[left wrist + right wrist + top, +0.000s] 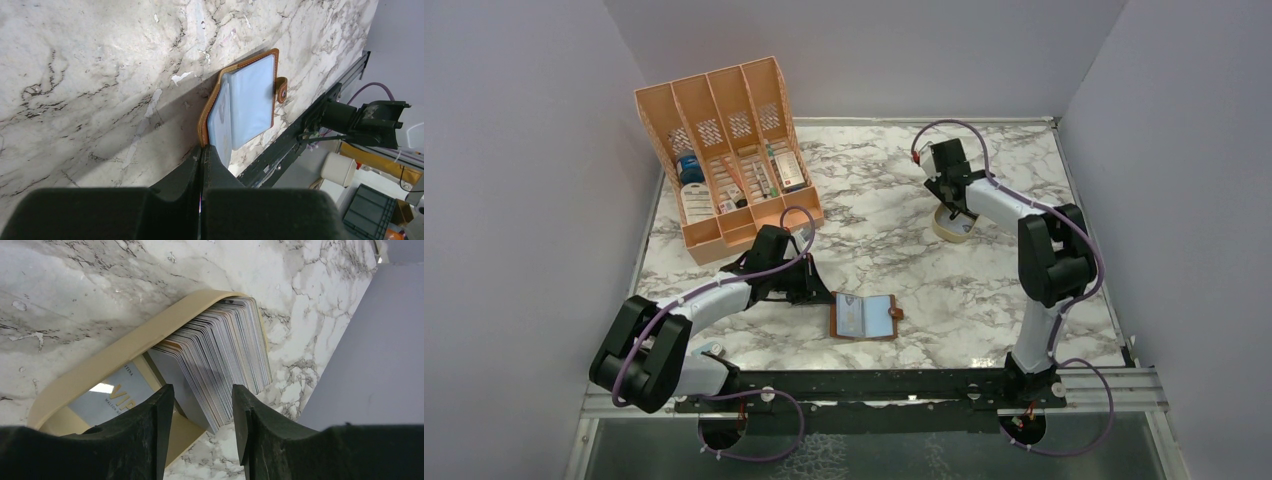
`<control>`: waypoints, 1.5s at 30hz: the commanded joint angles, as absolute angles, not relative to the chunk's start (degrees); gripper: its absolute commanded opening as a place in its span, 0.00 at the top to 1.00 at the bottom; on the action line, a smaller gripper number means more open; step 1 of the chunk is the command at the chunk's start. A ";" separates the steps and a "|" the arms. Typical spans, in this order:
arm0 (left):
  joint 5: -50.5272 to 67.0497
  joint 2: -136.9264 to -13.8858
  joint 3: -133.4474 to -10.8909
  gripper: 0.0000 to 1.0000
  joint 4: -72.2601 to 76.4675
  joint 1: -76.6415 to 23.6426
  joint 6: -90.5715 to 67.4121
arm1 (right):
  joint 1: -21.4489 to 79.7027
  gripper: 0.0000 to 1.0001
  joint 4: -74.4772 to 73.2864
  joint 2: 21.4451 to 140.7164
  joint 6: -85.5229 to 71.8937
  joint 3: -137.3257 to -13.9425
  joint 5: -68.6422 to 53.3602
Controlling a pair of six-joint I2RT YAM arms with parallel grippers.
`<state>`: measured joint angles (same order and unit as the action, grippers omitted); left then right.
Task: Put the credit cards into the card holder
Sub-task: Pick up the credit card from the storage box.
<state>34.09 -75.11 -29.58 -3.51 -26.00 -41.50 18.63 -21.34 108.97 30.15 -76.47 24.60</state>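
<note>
The card holder (247, 100) lies open on the marble, brown leather with bluish clear sleeves and its snap tab to the right; from above it is the card holder (864, 317). My left gripper (203, 148) is shut, its tip at the holder's far left corner, with the cover's corner pinched between the fingers. The credit cards (220, 355) stand as a leaning stack in a tan oval stand (100, 365). My right gripper (202, 400) is open just over them, and the stack's near corner sits between the fingers without touching. From above, the right gripper (956, 205) hides the cards.
The orange slotted organiser (724, 160) with small boxes and bottles stands at the back left. A flat card with VIP lettering (107, 397) lies in the tan stand (951, 228). A grey wall runs close on the right. The black rail (874, 385) borders the near edge.
</note>
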 commanded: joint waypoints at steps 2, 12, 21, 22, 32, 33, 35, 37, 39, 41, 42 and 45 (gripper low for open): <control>35.38 -73.98 -29.28 1.00 -2.72 -26.19 -41.23 | 18.19 0.56 -18.57 111.39 31.52 -77.35 28.00; 35.42 -74.39 -29.53 1.00 -2.55 -26.13 -41.22 | 18.11 0.68 -14.58 109.49 32.83 -75.99 31.69; 35.35 -74.04 -29.51 1.00 -2.72 -26.11 -41.22 | 18.06 0.80 -13.95 108.77 32.98 -75.63 30.29; 35.32 -73.94 -29.53 1.00 -2.72 -26.11 -41.22 | 18.10 0.82 -14.09 108.73 32.90 -75.64 30.13; 35.16 -73.93 -29.09 1.00 -2.26 -26.11 -41.81 | 18.49 0.99 -28.49 104.80 20.67 -79.37 20.25; 35.14 -73.85 -29.07 1.00 -2.21 -26.18 -41.91 | 18.54 0.99 -29.69 104.24 19.63 -79.33 19.37; 34.80 -73.74 -28.96 1.00 -2.35 -26.15 -42.05 | 18.68 0.99 -32.33 103.40 17.64 -79.83 18.64; 34.35 -73.74 -29.02 0.94 -2.59 -26.13 -42.23 | 18.76 0.99 -35.46 102.56 14.91 -81.00 18.24; 33.50 -73.70 -29.24 0.82 -2.98 -26.12 -42.67 | 18.92 0.99 -37.97 101.04 12.16 -81.99 17.21; 32.46 -73.30 -29.46 0.72 -3.57 -26.18 -42.99 | 19.12 0.99 -39.16 98.78 9.51 -82.24 14.54; 31.82 -72.68 -29.64 0.68 -3.97 -26.16 -43.24 | 19.28 0.99 -39.61 97.61 8.42 -82.17 12.78; 28.59 -70.64 -30.77 0.59 -6.13 -26.14 -43.59 | 19.50 0.99 -40.36 93.57 5.22 -81.00 8.15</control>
<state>33.10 -74.19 -29.54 -4.10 -26.00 -42.98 18.83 -36.82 99.81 12.08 -80.20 15.90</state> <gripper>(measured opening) 0.357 0.012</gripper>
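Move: The front credit card of the upright row in the storage box is almost under the right fingertips: about 1 cm ahead, 1 cm right, its middle some 3 cm below. The rest of the stack centres roughly 4 cm ahead and 2 cm right; a loose card lies flat in the box about 3 cm back, 2 cm left. From the left hand, the open card holder's middle is about 7 cm right and 4 cm back, and that front card some 27 cm ahead, 35 cm right. The right fingers close on a single card at the front of the stack and pinch it, after a dip of about 1 cm and a small shift forward and to the right. The hand then pulls back, up and left, each a few centimetres (about 7 cm in all), rolling its left side up some 15 degrees. Meanwhile the left hand stays put, and near the end its fingers open, releasing the card holder's left edge. ##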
